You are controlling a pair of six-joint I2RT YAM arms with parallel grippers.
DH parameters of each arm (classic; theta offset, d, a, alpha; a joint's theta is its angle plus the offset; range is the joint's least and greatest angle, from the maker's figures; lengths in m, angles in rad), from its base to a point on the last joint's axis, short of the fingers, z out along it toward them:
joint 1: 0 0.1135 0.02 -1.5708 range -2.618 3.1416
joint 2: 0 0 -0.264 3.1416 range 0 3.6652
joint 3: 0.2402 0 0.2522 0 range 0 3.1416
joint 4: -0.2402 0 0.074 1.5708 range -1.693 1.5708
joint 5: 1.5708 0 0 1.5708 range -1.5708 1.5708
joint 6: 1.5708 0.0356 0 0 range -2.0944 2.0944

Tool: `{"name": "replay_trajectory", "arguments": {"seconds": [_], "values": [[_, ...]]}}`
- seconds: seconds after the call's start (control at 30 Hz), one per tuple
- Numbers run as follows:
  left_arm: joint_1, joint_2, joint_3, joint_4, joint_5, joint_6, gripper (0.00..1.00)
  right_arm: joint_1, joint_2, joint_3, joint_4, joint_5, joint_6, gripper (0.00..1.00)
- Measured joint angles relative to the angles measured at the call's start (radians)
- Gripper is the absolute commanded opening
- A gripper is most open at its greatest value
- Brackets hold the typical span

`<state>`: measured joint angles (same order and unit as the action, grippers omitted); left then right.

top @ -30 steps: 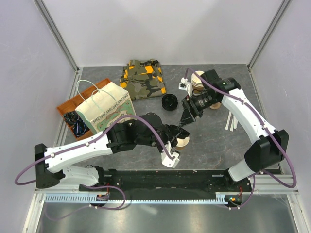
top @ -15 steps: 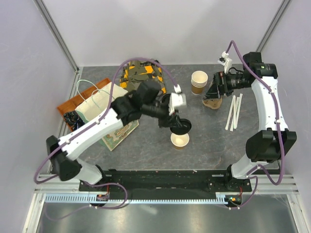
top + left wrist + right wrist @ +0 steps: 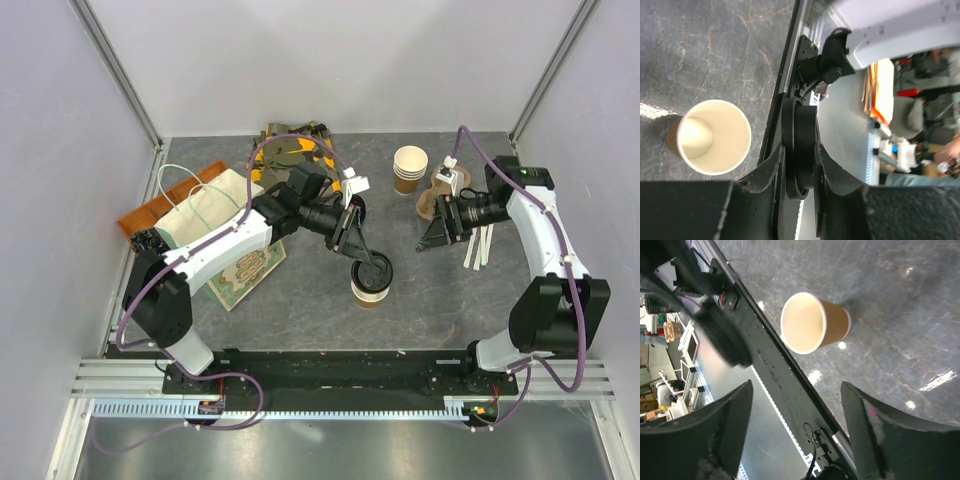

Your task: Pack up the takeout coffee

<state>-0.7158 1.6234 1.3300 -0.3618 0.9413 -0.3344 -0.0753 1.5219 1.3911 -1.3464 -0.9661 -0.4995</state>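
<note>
The takeout coffee's brown paper cup (image 3: 367, 293) stands upright near the middle of the table, its mouth uncovered (image 3: 710, 137) (image 3: 812, 322). My left gripper (image 3: 361, 254) (image 3: 799, 149) is shut on the round black lid (image 3: 373, 268) (image 3: 802, 122), held on edge just beside and above the cup's rim. To the cup's right, my right gripper (image 3: 432, 238) (image 3: 796, 390) hangs open with nothing between its fingers and faces the cup. The lid shows as a dark blur (image 3: 722, 337) in the right wrist view.
A printed paper bag (image 3: 215, 228) stands at the left, in front of an orange tray (image 3: 143, 215). A camouflage cloth (image 3: 292, 152) lies at the back. A stack of lidless cups (image 3: 410, 168), a brown piece (image 3: 434, 198) and white straws (image 3: 478, 246) sit at the right.
The left arm has turned its wrist, and now holds the black lid by the cup. The right gripper went back, then came forward toward the cup.
</note>
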Motion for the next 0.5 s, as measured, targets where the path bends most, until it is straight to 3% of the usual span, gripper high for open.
{"name": "replay_trajectory", "arguments": {"seconds": [0.2,0.5], "values": [[0.025,0.043,-0.031,0.102,0.017,-0.112,0.13,0.064,-0.098,-0.064,0.032,0.000,0.007,0.66],[0.023,0.049,-0.063,0.164,0.039,-0.159,0.13,0.341,-0.236,-0.087,0.270,0.162,0.131,0.52]]}}
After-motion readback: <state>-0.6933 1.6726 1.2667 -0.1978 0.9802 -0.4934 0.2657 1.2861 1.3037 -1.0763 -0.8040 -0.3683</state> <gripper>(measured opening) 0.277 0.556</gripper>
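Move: The black lid pinched in my left hand lies about 13 cm to the left of my right hand, some 5 cm back and roughly level or slightly lower. The open paper cup stands beneath the lid, about 12 cm left of my right hand, 7 cm back and 15 cm below; the cup stack is about 18 cm ahead and 2 cm left. From my left hand that paper cup is 14 cm below, 2 cm back and 1 cm right, with the spare lid 20 cm ahead and 3 cm left. I bring my right hand in from the side towards the lid, first easing back about 3 cm, then sweeping some 6 cm left and rising 2 cm. On the way I roll and swing the wrist about 20 degrees and narrow my open fingers, still short of the lid. My left hand keeps its pinch on the lid over the cup, settling a centimetre or so forward and down. ##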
